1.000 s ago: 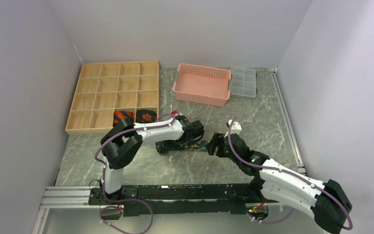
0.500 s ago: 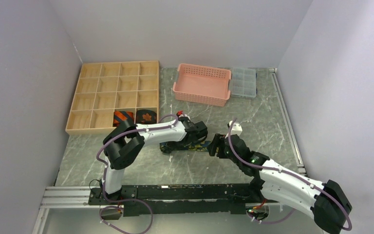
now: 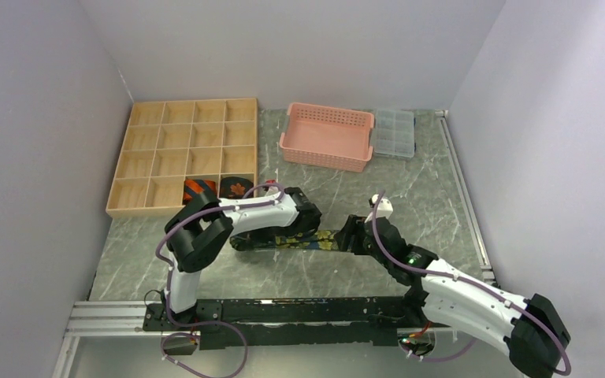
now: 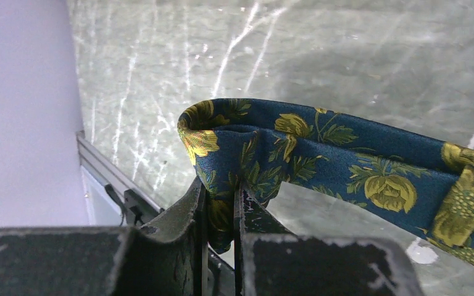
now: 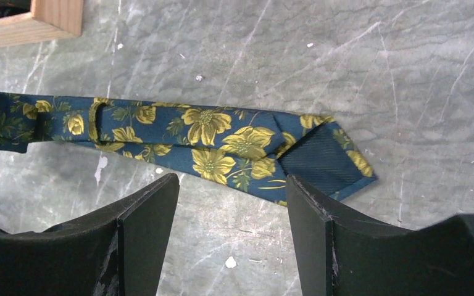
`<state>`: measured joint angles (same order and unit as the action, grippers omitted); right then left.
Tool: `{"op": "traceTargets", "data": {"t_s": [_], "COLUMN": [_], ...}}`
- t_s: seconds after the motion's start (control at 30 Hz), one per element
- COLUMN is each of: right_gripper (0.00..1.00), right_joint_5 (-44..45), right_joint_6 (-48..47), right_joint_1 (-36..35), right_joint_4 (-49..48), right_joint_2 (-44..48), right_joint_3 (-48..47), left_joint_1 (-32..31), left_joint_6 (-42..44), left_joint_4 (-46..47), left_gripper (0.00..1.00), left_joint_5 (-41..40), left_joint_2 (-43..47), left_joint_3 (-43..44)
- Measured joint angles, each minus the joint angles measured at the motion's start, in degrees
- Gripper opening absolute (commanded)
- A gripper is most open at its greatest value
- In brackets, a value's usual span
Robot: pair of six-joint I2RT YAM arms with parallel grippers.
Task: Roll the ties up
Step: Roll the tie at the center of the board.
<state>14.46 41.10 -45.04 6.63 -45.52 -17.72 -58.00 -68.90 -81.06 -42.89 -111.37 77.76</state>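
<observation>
A dark blue tie with yellow-green flowers (image 3: 323,239) lies flat on the marble table. Its wide pointed tip (image 5: 321,157) is at the right. My left gripper (image 4: 220,185) is shut on a folded-over part of this tie (image 4: 345,148); in the top view the gripper (image 3: 272,236) sits low over the strip. My right gripper (image 5: 231,180) stands open just short of the wide end (image 5: 210,135), touching nothing; the top view shows it (image 3: 348,235) at the tie's right end. Rolled up in the wooden tray are the striped tie (image 3: 199,188) and the leaf tie (image 3: 237,187).
The wooden compartment tray (image 3: 118,211) stands at the back left, its corner (image 5: 43,18) visible from the right wrist. A pink basket (image 3: 327,138) and a clear plastic box (image 3: 395,132) are at the back. A metal rail (image 3: 110,315) runs along the near edge.
My left gripper has swung leftward with the tie in it, dragging the tie's left end further left. The right gripper has hardly moved and stays open.
</observation>
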Motion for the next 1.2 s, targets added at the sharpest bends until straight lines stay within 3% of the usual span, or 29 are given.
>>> {"op": "traceTargets", "data": {"t_s": [0.17, 0.63, 0.77, 0.97, 1.2], "right_gripper": [0.69, 0.68, 0.68, 0.69, 0.69], "right_joint_5": [0.1, 2.4, 3.1, 3.3, 3.5], "right_joint_6": [0.0, 1.8, 2.0, 2.1, 2.2], "right_joint_1": [0.1, 0.3, 0.3, 0.3, 0.3], "right_joint_4": [0.0, 3.3, 4.1, 4.5, 5.5], "right_joint_2": [2.7, 9.6, 10.4, 10.9, 11.1], "right_joint_3": [0.0, 2.9, 3.1, 3.1, 3.1], "left_joint_1": [0.2, -3.1, -4.0, -4.6, -4.7], "left_joint_6": [-3.6, -3.8, -1.6, 4.7, 8.9], "left_joint_4": [-5.1, -6.9, -5.1, 3.3, 10.3], "left_gripper": [0.03, 0.03, 0.18, 0.48, 0.61], "left_joint_5": [-2.6, -4.6, -4.3, -1.0, 2.7], "left_joint_2": [-1.4, -14.2, -14.2, -12.3, -7.4], "left_joint_3": [4.0, 9.0, 9.5, 7.6, 3.4]}}
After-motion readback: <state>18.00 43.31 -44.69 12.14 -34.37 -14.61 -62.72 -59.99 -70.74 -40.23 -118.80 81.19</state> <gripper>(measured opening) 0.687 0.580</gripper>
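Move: Beneath and to the right of the left hand, which holds the turned-over edge of the tie, lies the keeper loop on the flat strip: some 8 cm right, 1 cm ahead and 5 cm below. In the tray, the maple-leaf tie sits about 11 cm ahead and 2 cm left of this hand, the striped tie 11 cm ahead and 11 cm left, both roughly 4 cm lower. From the open right hand the keeper loop is about 14 cm left, 2 cm ahead and 5 cm below. Carrying the pinched edge over along the strip, the left hand first lifts by 1.5 cm, then sinks nearly 6 cm while travelling about 5 cm right towards the keeper loop, turning some 10 degrees clockwise. Near the table its fingers open wide and let go of the fold. The open, empty right hand shifts about 2 cm right. ##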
